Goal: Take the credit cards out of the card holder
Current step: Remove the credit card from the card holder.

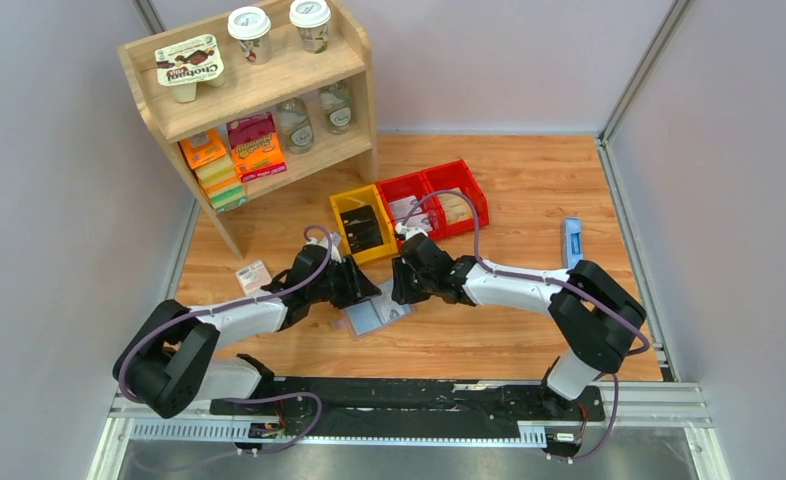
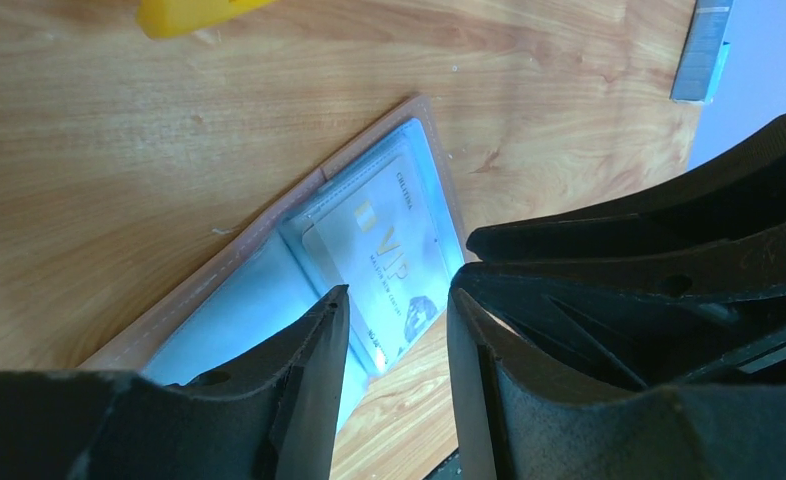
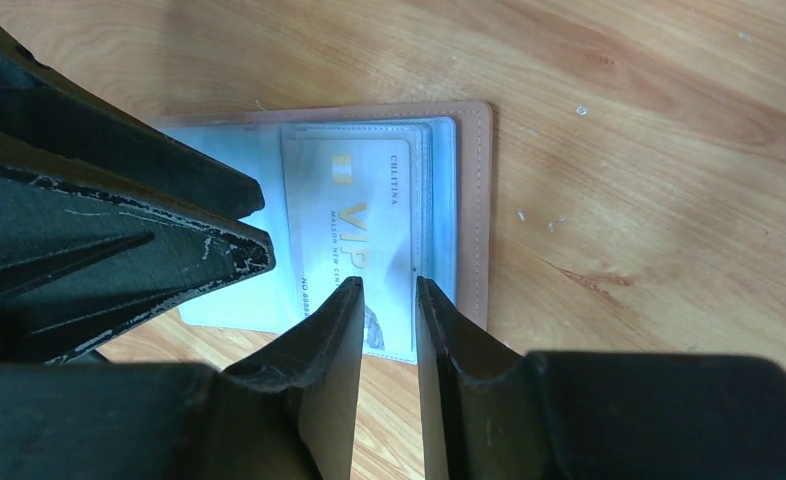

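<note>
The card holder point(image 1: 369, 318) lies open on the wooden table between my two grippers, brown at the rim point(image 3: 472, 200) and blue-grey inside point(image 2: 239, 300). A white credit card point(image 3: 359, 220) with gold "VIP" lettering sits in its right-hand pocket, and its lower edge sticks out a little past the holder; the same card point(image 2: 384, 250) shows in the left wrist view. My left gripper point(image 2: 394, 300) hovers open over the holder's near edge, holding nothing. My right gripper point(image 3: 389, 285) stands narrowly open just above the card's lower end, with bare table showing through the gap. In the top view the two grippers point(image 1: 367, 290) point(image 1: 399, 290) nearly meet.
A yellow bin point(image 1: 347, 197) and two red bins point(image 1: 439, 175) stand just behind the grippers. A wooden shelf point(image 1: 249, 90) with cups and packets fills the back left. A pink-and-white packet point(image 1: 253, 276) lies at the left, a narrow blue object point(image 1: 572, 243) at the right.
</note>
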You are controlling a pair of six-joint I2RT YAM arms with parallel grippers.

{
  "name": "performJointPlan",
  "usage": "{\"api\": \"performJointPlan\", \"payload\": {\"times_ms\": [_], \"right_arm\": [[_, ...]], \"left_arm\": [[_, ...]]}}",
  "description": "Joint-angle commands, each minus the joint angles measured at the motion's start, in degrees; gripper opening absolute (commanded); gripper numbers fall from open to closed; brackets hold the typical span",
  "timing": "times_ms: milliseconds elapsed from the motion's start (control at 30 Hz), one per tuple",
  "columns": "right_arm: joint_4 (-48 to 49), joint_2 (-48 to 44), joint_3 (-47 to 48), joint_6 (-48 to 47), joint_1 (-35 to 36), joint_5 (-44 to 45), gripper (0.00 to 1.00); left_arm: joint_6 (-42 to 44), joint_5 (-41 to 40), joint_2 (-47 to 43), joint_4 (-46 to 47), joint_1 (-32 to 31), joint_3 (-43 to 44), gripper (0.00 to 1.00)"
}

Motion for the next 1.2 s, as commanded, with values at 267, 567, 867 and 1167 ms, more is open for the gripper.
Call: {"api": "performJointPlan", "payload": {"times_ms": [267,567,867,1167], "right_arm": [[0.7,1.3,-1.4,-3.2,-1.6,-5.4,0.27],[3.2,1.3,-3.4,-2.2,-2.5,-6.5,0.26],[5.5,2.4,-4.8,-0.6,-2.8,-9.1,0.25],[6.3,2.1,-5.5,1.1,-3.3,-10.5,0.25]], "left_arm": [[-10.7,-5.8,3.0,10.3,-1.9,-6.0,0.49],[-13.9,-6.7,4.6,16.2,-3.5,-7.6,0.48],[-17.9,-8.5,5.4,26.9,-4.6,-11.5,0.39],[-18.3,-9.1,5.8,37.2,-4.7,-13.0,0.22]]}}
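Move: The credit card, lying on the right half of the open card holder, is about 2 cm to the right of the left fingertips, 1 cm ahead and 4 cm below them. From the right fingertips it is roughly 2 cm left, 1 cm ahead and 3 cm down. From the left hand, the holder's middle lies some 2 cm back, straight below; the yellow bin is about 15 cm ahead and 3 cm left, the red bins about 20 cm ahead and 10 cm right. The left hand drops about 2.5 cm to the card's edge by the holder's fold, then swings roughly 15 degrees counter-clockwise with a slight roll while its half-open fingers close by about half their gap around that edge, and at the very end it rises nearly 1 cm. At the same time the right hand sinks some 2.5 cm and draws back about 1 cm, bringing its slightly parted fingertips down onto the card's near outer corner and pocket edge, then stays there with the gap unchanged. ##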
